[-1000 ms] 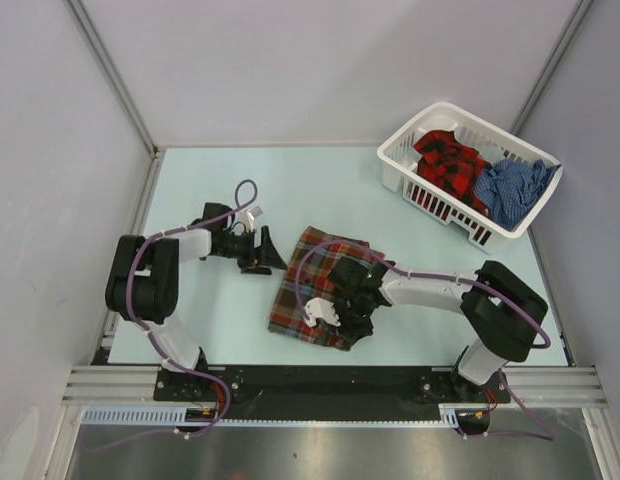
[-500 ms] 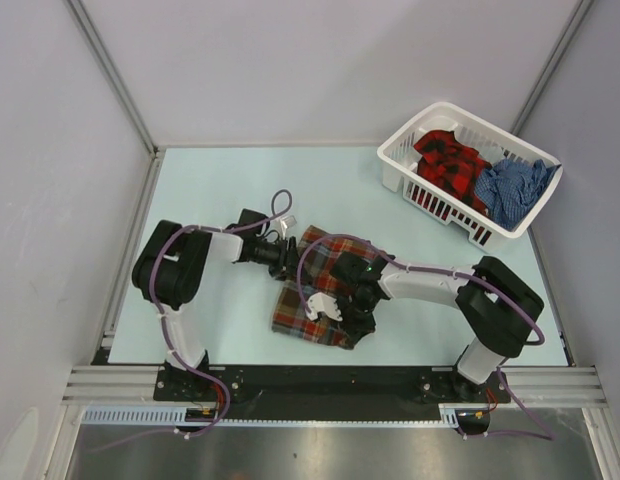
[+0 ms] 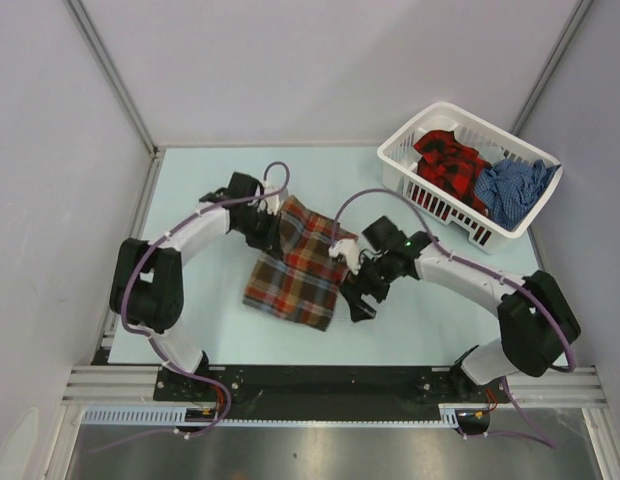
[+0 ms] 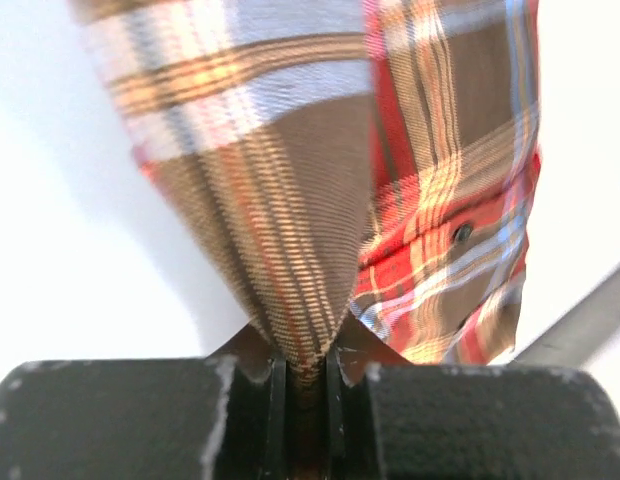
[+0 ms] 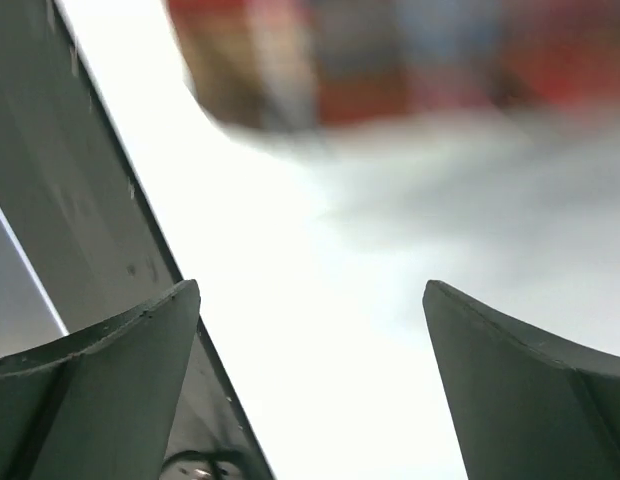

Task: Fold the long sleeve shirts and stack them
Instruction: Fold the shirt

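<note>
A folded brown, red-orange and light-blue plaid long sleeve shirt (image 3: 295, 268) lies on the table's middle. My left gripper (image 3: 273, 228) is shut on the middle of its left edge; in the left wrist view the jaws (image 4: 305, 365) pinch a bunched fold of the plaid cloth (image 4: 290, 150). My right gripper (image 3: 355, 297) stands open just off the shirt's right edge, nothing between its fingers (image 5: 310, 300); the shirt (image 5: 390, 60) is a blur at the top of that view. A red-and-black plaid shirt (image 3: 450, 165) and a blue checked shirt (image 3: 510, 190) lie crumpled in the basket.
The white plastic laundry basket (image 3: 445, 106) stands at the back right corner. Grey walls close the table on the left, back and right. The arm bases sit on the black rail (image 3: 320, 380) along the near edge.
My left gripper reached the middle of the shirt's left edge and closed on it, shifting the shirt left. My right gripper let go of the shirt, opened wide and drew off to the right.
</note>
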Controlling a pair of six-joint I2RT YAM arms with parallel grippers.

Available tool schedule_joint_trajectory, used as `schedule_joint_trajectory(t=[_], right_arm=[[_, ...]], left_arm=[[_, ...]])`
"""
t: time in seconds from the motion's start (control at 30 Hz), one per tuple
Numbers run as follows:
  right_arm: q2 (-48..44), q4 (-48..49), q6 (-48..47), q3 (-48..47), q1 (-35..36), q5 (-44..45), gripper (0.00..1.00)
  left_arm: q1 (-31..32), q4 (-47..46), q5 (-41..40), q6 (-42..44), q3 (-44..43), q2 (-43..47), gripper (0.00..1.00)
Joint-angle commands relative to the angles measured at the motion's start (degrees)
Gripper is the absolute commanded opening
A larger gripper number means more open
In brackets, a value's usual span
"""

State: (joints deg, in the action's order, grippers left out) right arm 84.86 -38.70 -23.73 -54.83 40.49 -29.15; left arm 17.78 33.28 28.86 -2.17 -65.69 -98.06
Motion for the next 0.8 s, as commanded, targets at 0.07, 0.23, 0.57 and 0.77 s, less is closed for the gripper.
schedule_joint_trajectory(t=[0.07,0.23,0.57,0.77], right_arm=[[-3.6,1.3,13.7,-5.2,-11.6,-9.3,1.00],[-2.9,6.0,22.4,-5.2,-17.6,-17.2,1.00],[0.7,20.4,40.1,4.0,-23.3,-22.7,1.00],[-1.9,23.7,45.5,11.7,-28.0,-23.4,1.00]], left_arm=[[-0.3,23.7,-29.9,27.3,-27.6,2.8,0.00],[5.7,24.7,-48.0,38.2,-39.4,0.4,0.00],[20.9,10.6,-58.8,27.0,-17.7,-10.5,0.00],[31.7,10.8,-47.3,12.5,-18.2,-17.1,0.00]])
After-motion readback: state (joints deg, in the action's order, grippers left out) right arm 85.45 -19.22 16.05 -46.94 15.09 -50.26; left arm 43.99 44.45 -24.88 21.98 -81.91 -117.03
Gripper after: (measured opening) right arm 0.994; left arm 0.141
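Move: The left hand already pinches the plaid shirt at its left edge. The shirt's middle lies roughly 3 cm back and 5 cm to the right, some 5 cm lower; its far-left corner is about 12 cm ahead, 2 cm right and 6 cm below. From the open, empty right hand, the shirt's middle is about 7 cm ahead and 10 cm left, 5 cm below, while the white basket stands roughly 25 cm ahead and 23 cm right at about hand height. Keeping its pinch on the plaid cloth, the left hand whips the shirt up nearly 20 cm, also forward and left over its far part, then sweeps down, back and right to end a few centimetres below its start, rolling from a rightward slant to nearly straight down. The open right hand draws away from the shirt, about 7 cm forward and slightly right, rising then partly sinking, turning some 40 degrees clockwise. ##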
